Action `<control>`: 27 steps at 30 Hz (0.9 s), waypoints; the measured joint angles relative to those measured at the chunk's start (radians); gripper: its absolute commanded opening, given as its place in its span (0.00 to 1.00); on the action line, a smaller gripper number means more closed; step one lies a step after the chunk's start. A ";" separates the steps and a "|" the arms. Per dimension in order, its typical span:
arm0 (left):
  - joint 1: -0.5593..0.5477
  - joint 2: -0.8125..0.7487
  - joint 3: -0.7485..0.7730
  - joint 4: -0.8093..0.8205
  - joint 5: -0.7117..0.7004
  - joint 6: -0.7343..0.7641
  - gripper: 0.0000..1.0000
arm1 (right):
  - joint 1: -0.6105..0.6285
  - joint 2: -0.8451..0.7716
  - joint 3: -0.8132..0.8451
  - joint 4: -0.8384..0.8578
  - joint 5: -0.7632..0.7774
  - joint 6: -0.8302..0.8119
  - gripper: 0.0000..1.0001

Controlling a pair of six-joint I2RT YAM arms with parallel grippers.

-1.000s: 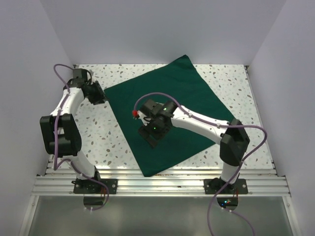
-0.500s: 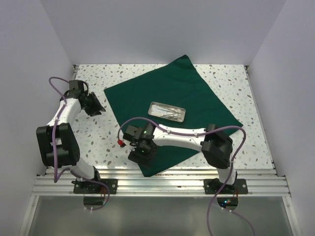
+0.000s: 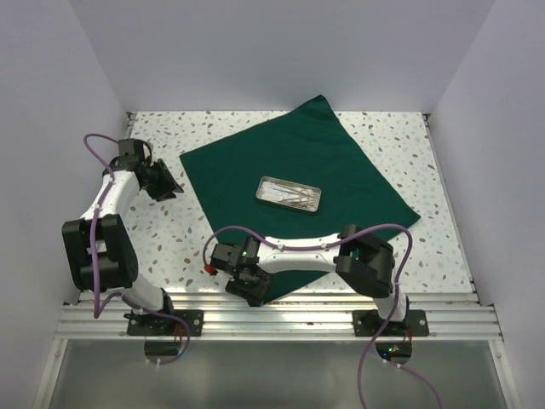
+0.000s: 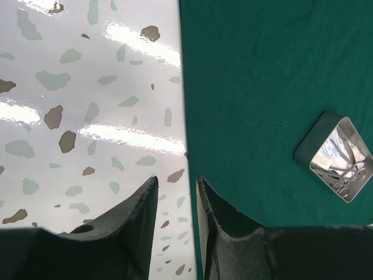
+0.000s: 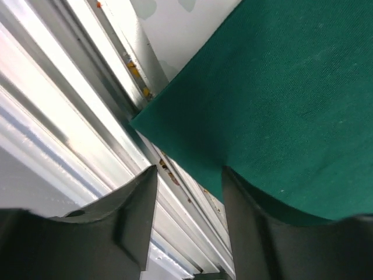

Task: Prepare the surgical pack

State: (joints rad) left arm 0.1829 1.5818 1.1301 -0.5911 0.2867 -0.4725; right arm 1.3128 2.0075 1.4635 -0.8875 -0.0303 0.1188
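Note:
The surgical pack (image 3: 341, 162) is a dark green cloth lying spread flat as a big square, one corner toward me. A small metal tray (image 3: 289, 193) of instruments rests near its middle. My left gripper (image 3: 170, 187) hovers at the cloth's left corner. In the left wrist view the cloth's (image 4: 262, 87) edge runs down into the gap of the left gripper (image 4: 177, 179), whose jaws stand a little apart; the tray (image 4: 338, 157) shows at the right. My right gripper (image 3: 254, 294) is at the near corner. The right gripper (image 5: 189, 169) is open, the cloth (image 5: 291, 87) corner just ahead.
The speckled tabletop (image 3: 170, 239) lies bare to the left of the cloth. An aluminium rail (image 3: 281, 319) runs along the near edge, right under the right gripper, and fills the left of the right wrist view as the rail (image 5: 87, 116). White walls close in three sides.
My right arm swung from the cloth's middle down to its near corner, uncovering the tray, and its jaws narrowed. My left gripper shifted slightly toward me at the left corner.

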 measured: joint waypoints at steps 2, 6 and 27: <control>0.000 0.000 -0.001 0.000 0.003 0.000 0.37 | 0.005 0.002 -0.006 0.006 0.016 0.012 0.43; 0.000 0.000 -0.007 0.000 0.010 0.000 0.36 | 0.008 0.010 -0.021 0.029 0.046 0.045 0.36; 0.000 -0.004 -0.016 0.003 0.040 -0.007 0.37 | -0.261 -0.150 -0.051 0.020 0.182 0.142 0.00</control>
State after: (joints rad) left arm 0.1833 1.5776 1.1145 -0.5880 0.3264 -0.4797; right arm 1.0523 1.8576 1.4128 -0.8673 0.1513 0.2607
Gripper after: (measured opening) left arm 0.366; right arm 0.015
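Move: The loose near corner of the green cloth lies about 3 cm to the right hand's left, level with it fore and aft and roughly 2 cm below, with cloth already under the half-open fingers. The metal rails run left to right some 4 cm behind it, and the metal tray of instruments stands about 25 cm ahead and 9 cm to its right, at nearly the same height. From the left hand, that corner is about 28 cm back, 15 cm right and 9 cm down. The right hand settles about 1 cm lower onto the cloth by its near corner and shuts its half-open fingers, pinching the edge of the fabric. Keeping that pinch, it then picks up speed and draws the corner about 11 cm forward towards the tray, with some 5 cm of rise and a similar drift to the right, while the wrist turns about 25 degrees clockwise and the fingertips swing a little forward. ##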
